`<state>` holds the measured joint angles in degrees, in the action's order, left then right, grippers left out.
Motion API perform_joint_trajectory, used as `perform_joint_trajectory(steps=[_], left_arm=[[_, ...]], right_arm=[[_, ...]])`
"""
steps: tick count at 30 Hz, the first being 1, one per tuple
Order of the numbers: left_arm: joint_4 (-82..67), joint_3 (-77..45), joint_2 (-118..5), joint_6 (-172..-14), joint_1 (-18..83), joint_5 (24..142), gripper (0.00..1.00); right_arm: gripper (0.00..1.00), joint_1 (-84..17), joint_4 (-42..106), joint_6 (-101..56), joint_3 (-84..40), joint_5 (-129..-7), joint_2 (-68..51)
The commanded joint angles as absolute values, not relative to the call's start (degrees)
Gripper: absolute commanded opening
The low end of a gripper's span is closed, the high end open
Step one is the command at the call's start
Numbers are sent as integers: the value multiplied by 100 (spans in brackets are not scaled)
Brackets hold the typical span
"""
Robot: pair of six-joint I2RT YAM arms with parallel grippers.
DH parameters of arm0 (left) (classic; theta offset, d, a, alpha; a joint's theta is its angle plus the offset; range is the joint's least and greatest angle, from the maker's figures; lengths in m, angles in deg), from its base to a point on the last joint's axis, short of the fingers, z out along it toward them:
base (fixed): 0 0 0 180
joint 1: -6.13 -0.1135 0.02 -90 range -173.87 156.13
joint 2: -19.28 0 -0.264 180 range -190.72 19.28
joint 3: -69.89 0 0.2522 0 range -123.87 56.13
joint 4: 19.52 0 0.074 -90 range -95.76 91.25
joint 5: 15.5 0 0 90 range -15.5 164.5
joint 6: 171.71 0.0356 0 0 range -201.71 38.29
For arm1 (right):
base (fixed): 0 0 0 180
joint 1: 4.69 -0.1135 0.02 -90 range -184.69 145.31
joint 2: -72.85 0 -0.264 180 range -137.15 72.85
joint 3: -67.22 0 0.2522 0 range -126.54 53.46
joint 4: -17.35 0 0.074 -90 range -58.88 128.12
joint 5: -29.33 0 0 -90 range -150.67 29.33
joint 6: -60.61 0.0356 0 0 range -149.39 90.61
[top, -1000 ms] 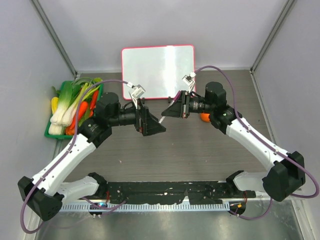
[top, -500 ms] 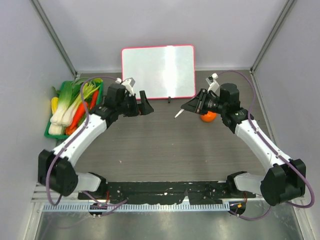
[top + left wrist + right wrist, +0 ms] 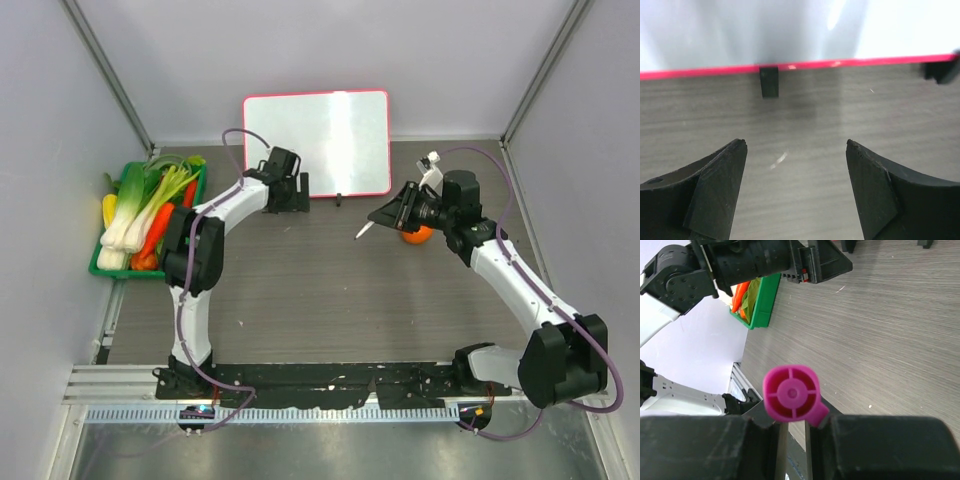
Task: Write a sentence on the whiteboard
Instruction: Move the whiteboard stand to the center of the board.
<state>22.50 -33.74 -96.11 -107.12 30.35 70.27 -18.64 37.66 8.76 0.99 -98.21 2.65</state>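
The whiteboard (image 3: pixel 315 140) stands blank at the back of the table, white with a pink-red frame. My left gripper (image 3: pixel 290 192) is open just in front of its lower left edge. In the left wrist view the whiteboard (image 3: pixel 800 30) fills the top, one black foot (image 3: pixel 769 82) straight ahead of the left gripper (image 3: pixel 795 145), with bare table between the fingers. My right gripper (image 3: pixel 388 214) hovers right of centre, shut on a marker (image 3: pixel 363 229) whose pale tip points down-left. The marker's magenta end (image 3: pixel 791 392) sticks out above the right gripper (image 3: pixel 792 426).
A green tray (image 3: pixel 125 272) with leeks and carrots (image 3: pixel 150 210) sits at the left wall. An orange ball-like object (image 3: pixel 418 236) lies under the right wrist. Grey walls close in the table on three sides.
The left arm swung from the table's centre back to the whiteboard's lower left edge, jaws still open. The right gripper drew back to the right with the marker.
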Motion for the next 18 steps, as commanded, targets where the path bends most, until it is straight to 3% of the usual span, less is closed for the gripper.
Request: perform_joint_trajectory(steps=[1, 9, 15, 18], left_arm=[[2299, -3984, -10147, -10377, 3021, 6483, 81], [2343, -4346, -10842, -10280, 2916, 6413, 65], [2097, -4310, -11009, -10359, 2705, 6606, 61], [2044, -4398, -11097, -10351, 2660, 6668, 50]], right_arm=[[1, -1735, 3621, 674, 99, -9846, 166], [1, -1550, 3621, 577, 187, -9899, 69], [1, -1532, 3586, 568, 160, -9960, -89], [1, -1523, 3560, 577, 151, -9960, -133]])
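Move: The stand's left foot, the black clip under the board's lower edge, lies about 6 cm ahead of my left hand, some 2 cm to its left and 6 cm below. The matching right foot is level with it ahead, roughly 11 cm farther right. The board's lower edge has its middle about 7 cm ahead of my left hand and 5 cm to the right. From my right hand, the left foot is some 20 cm ahead, 22 cm left and 22 cm below. I sink my left hand about 5 cm while reaching towards the stand's left foot, then level off and slide on forward and left, some 4 cm forward in all, narrowing my open fingers to around half so they straddle the foot. My right hand keeps its hold on the marker and eases about 3 cm down, drifting slightly right and forward. ##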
